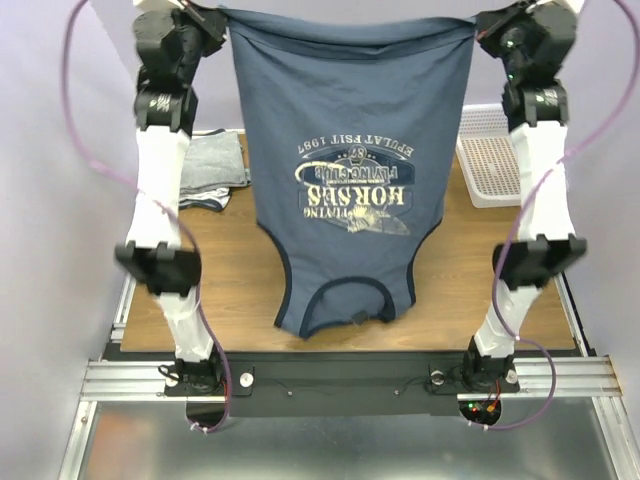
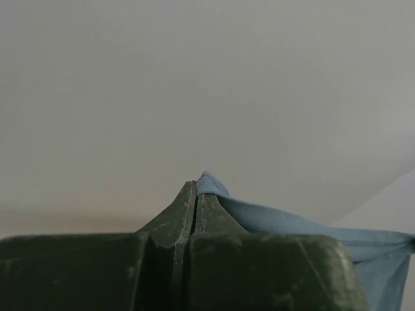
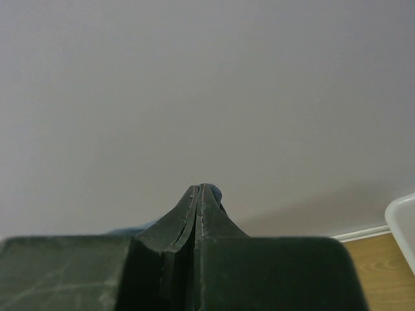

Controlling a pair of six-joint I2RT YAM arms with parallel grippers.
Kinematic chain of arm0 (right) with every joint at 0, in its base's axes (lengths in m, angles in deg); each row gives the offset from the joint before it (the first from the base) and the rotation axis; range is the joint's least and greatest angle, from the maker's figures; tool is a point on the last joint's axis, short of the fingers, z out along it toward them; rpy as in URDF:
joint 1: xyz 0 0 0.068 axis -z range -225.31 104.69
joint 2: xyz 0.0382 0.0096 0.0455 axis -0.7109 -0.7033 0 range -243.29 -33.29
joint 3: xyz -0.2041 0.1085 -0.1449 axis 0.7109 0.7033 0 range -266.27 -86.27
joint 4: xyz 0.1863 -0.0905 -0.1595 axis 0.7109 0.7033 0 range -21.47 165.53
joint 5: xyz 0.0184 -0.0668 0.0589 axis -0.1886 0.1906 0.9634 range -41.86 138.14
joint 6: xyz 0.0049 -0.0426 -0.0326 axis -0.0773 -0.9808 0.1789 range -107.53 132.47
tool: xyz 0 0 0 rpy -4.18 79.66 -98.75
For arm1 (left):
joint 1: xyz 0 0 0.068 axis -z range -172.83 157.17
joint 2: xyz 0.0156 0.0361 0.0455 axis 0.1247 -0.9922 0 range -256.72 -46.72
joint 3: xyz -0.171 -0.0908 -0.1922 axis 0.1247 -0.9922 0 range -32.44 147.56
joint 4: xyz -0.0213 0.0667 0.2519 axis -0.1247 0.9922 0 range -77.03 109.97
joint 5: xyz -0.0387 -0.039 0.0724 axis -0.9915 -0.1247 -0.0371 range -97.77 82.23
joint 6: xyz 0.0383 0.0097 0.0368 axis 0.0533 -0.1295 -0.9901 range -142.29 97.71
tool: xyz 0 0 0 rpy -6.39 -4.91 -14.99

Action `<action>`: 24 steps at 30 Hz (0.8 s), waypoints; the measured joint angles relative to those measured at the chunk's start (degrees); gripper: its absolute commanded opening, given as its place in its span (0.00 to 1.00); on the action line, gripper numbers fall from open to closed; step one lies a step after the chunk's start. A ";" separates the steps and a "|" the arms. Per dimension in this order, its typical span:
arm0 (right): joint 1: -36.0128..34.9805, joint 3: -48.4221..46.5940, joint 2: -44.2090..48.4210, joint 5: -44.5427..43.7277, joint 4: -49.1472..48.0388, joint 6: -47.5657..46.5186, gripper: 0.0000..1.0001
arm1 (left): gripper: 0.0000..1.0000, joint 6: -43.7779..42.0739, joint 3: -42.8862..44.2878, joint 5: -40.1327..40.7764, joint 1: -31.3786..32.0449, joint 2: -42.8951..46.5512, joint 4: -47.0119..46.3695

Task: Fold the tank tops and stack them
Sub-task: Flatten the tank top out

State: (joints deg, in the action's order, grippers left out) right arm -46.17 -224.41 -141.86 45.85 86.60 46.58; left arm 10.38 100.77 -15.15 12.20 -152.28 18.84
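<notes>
A slate-blue tank top with navy trim and white lettering hangs spread out high above the table, hem up and neck opening down near the front edge. My left gripper is shut on its upper left corner, and blue cloth pokes out past the tip of that gripper. My right gripper is shut on the upper right corner, a dark nub of cloth showing at its tip. A folded light grey tank top lies on the table at the back left.
A white perforated basket stands at the table's back right; its rim shows in the right wrist view. The wooden table top lies under the hanging shirt. Both arms stand tall at the sides.
</notes>
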 measured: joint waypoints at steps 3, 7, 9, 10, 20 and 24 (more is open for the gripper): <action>0.04 -7.30 -7.67 0.59 0.59 0.68 0.00 | 0.00 2.51 8.74 -5.22 -1.79 -11.06 -2.08; 0.04 -8.70 -9.35 0.31 -1.84 1.44 0.00 | 0.00 7.23 9.73 -10.03 -4.35 -14.53 -6.99; 0.04 -7.23 -7.67 -0.04 -3.72 1.53 0.00 | 0.00 8.44 9.73 -11.13 -5.70 -13.60 -10.58; 0.04 -6.16 -6.47 -0.33 -4.92 1.51 0.00 | 0.00 9.29 9.73 -11.82 -6.60 -12.41 -13.07; 0.04 11.61 13.66 -1.46 -15.58 1.36 0.00 | 0.00 14.69 -7.17 -17.00 -10.01 8.85 -26.95; 0.04 33.68 24.57 -1.73 -18.18 1.97 0.00 | 0.00 17.05 -28.92 -18.34 -10.01 19.19 -30.34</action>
State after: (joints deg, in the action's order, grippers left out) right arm -46.13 -190.73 -117.29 44.13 68.41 48.55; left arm 27.43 71.85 -33.48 2.19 -133.09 -11.50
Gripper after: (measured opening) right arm 0.011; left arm 0.037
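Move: Both hands hold the tank top high by its hem corners. Its body trails back towards the bases, its middle about 22 cm back, 25 cm inward and 20 cm below each hand. The bare table middle they work over is about 16 cm back and 25 cm inward, nearly 60 cm down. The folded stack lies some 5 cm ahead and 15 cm left of the left hand; the white basket is some 5 cm ahead and 15 cm right of the right hand, both far below. Finish the forward swing with both grippers, 4 to 7 cm on and slightly down, then whip them back some 15 cm while rising 12 to 15 cm, fingertips tipping up about 20 degrees; drop 6 to 8 cm at the end, tips easing down again. Keep both pinches on the hem, letting the left gripper turn about 15 degrees clockwise. ##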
